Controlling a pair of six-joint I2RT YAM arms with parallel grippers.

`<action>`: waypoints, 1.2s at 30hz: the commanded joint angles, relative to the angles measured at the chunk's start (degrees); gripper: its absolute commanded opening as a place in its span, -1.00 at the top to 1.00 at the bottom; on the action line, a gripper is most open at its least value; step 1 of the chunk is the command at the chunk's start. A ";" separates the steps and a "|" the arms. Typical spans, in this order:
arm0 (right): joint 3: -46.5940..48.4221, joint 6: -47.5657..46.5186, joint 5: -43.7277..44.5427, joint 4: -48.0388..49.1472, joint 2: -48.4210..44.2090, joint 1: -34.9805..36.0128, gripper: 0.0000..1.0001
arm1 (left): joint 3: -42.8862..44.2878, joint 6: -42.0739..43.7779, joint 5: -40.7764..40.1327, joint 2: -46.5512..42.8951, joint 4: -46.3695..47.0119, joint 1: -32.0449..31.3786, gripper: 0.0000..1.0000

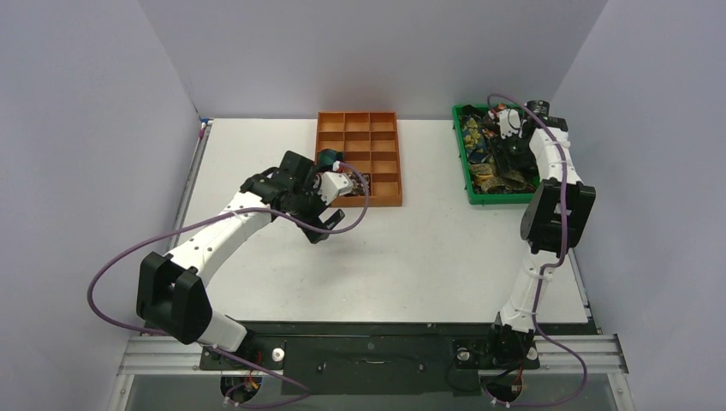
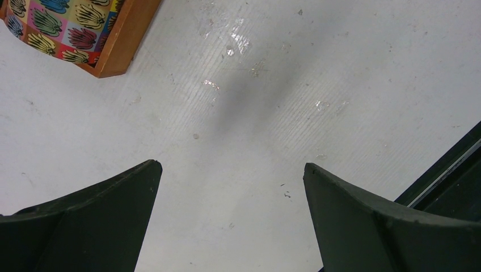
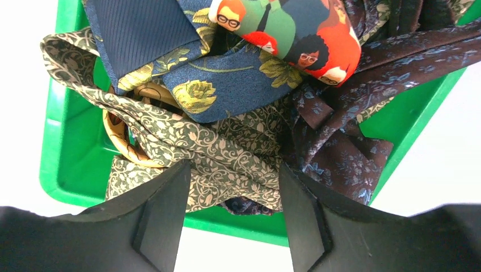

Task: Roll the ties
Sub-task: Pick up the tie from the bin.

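Note:
Several ties lie tangled in a green bin (image 3: 74, 158) under my right gripper (image 3: 233, 165). An olive tie with a cream scroll pattern (image 3: 227, 153) runs between and behind the open fingers; contact is unclear. Around it lie a navy tie with gold flowers (image 3: 227, 85), a cartoon-faces tie (image 3: 295, 28) and a dark brown floral tie (image 3: 351, 158). In the top view this gripper (image 1: 505, 147) hangs over the bin (image 1: 460, 145). My left gripper (image 2: 230, 164) stands open and empty above bare table, just in front of the orange tray (image 2: 122, 39), where a multicoloured tie (image 2: 51, 28) sits in a corner compartment.
The orange compartment tray (image 1: 358, 114) stands at the back centre, the left gripper (image 1: 330, 221) near its front-left corner. A teal object (image 1: 328, 157) shows in the tray beside the left wrist. The table's dark front edge (image 2: 448, 175) appears at the right of the left wrist view.

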 commanded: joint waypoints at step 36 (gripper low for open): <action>10.98 13.72 -15.16 2.69 -21.96 -6.48 1.00 | 6.35 -1.10 4.53 0.00 1.76 4.45 -0.93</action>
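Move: The olive paisley tie lies crumpled in the green bin right under the right hand's half-open fingers, about 3 cm below and 1 cm to the right. At similar height, the blue floral tie is some 4 cm ahead and 1 cm left of the hand, the dark floral tie roughly 2 cm ahead and 5 cm right, and the tan loop level with it, 6 cm left. From the left hand, the paisley tie is about 19 cm ahead, 50 cm right and 6 cm lower. Easing down about 2 cm and rightward some 3 cm into the bin, the right hand shuts its half-open fingers and pinches a fold of the olive paisley tie. It then pulls quickly upward about 22 cm, easing back slightly, while the wrist tips up nearly 30 degrees so the fingers point more forward. ##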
